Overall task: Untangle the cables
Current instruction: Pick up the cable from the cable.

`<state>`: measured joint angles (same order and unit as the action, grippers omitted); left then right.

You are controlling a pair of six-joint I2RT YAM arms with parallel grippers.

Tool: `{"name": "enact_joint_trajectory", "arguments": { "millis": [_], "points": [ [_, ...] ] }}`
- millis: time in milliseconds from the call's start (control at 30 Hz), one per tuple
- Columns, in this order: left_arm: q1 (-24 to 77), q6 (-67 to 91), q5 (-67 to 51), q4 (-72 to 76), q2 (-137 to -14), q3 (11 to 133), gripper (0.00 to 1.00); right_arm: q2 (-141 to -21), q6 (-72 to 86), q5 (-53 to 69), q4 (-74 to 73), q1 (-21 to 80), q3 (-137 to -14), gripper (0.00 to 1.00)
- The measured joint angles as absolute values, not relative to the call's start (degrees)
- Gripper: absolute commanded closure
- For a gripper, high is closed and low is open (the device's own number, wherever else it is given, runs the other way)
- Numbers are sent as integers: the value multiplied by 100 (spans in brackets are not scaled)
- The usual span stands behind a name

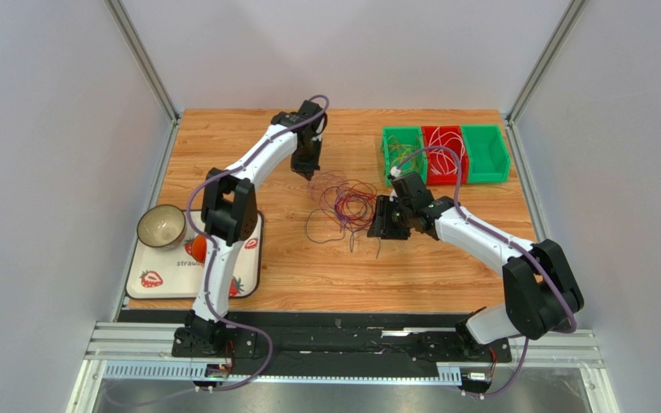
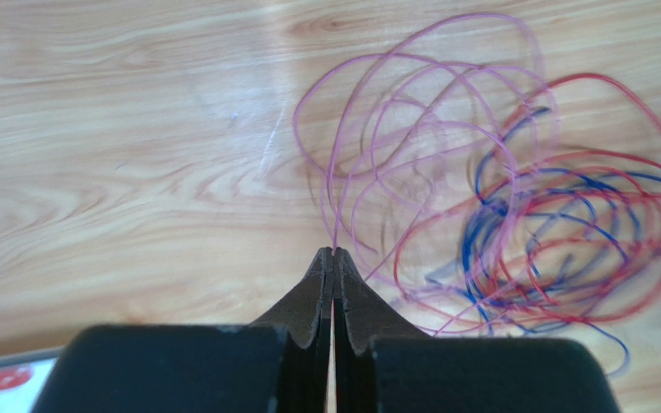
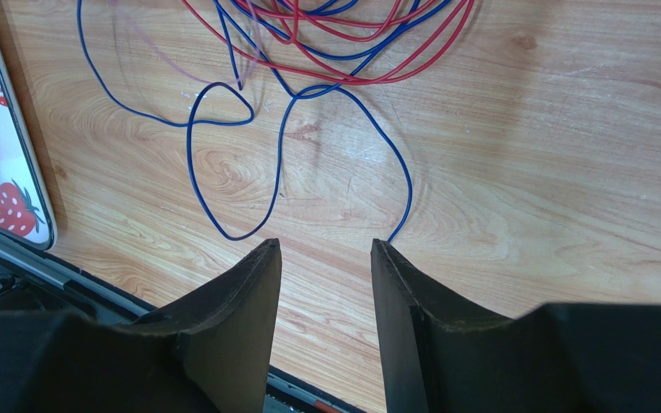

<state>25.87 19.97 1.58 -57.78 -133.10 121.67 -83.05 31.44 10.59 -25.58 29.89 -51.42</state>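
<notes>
The cables (image 1: 347, 202) lie as a loose tangle of thin pink-purple, red and blue loops on the wooden table between my two grippers. My left gripper (image 1: 308, 172) is at the tangle's far left edge. In the left wrist view its jaws (image 2: 334, 252) are shut, pinching a pink-purple cable (image 2: 411, 95) at the very tips. Red loops (image 2: 636, 103) and blue loops (image 2: 480, 249) lie to the right of it. My right gripper (image 1: 377, 219) is at the tangle's near right side, open (image 3: 325, 245) with nothing between its fingers. A blue cable (image 3: 278, 163) ends just beyond its right fingertip.
Three bins stand at the back right: green (image 1: 403, 155), red (image 1: 442, 155) and green (image 1: 485, 153), with wires in the first two. A strawberry-print mat (image 1: 248, 280) at the front left carries a bowl (image 1: 160, 225) and an orange object (image 1: 198, 248).
</notes>
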Motion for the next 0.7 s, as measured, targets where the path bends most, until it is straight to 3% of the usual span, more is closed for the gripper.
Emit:
{"name": "enact_joint_trajectory", "arguments": {
  "millis": [700],
  "points": [
    [2539,1841,-47,-6556,-10468,13506,100,-7105,3127,1271,-2847,2989,-5393,50]
  ]
}}
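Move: The left hand already pinches the pink cable about 5 cm above the table; that cable's remaining loops centre some 5 cm to its right, about 1 cm ahead. The red-and-blue tangle lies about 10 cm right and 5 cm back, the near green bin roughly 22 cm right and 9 cm ahead. From the idle right hand the pink loops lie about 18 cm ahead, 10 cm left and 5 cm below. The left hand hauls its pinched pink cable some 30 cm up from the tangle; the open right rises too. ##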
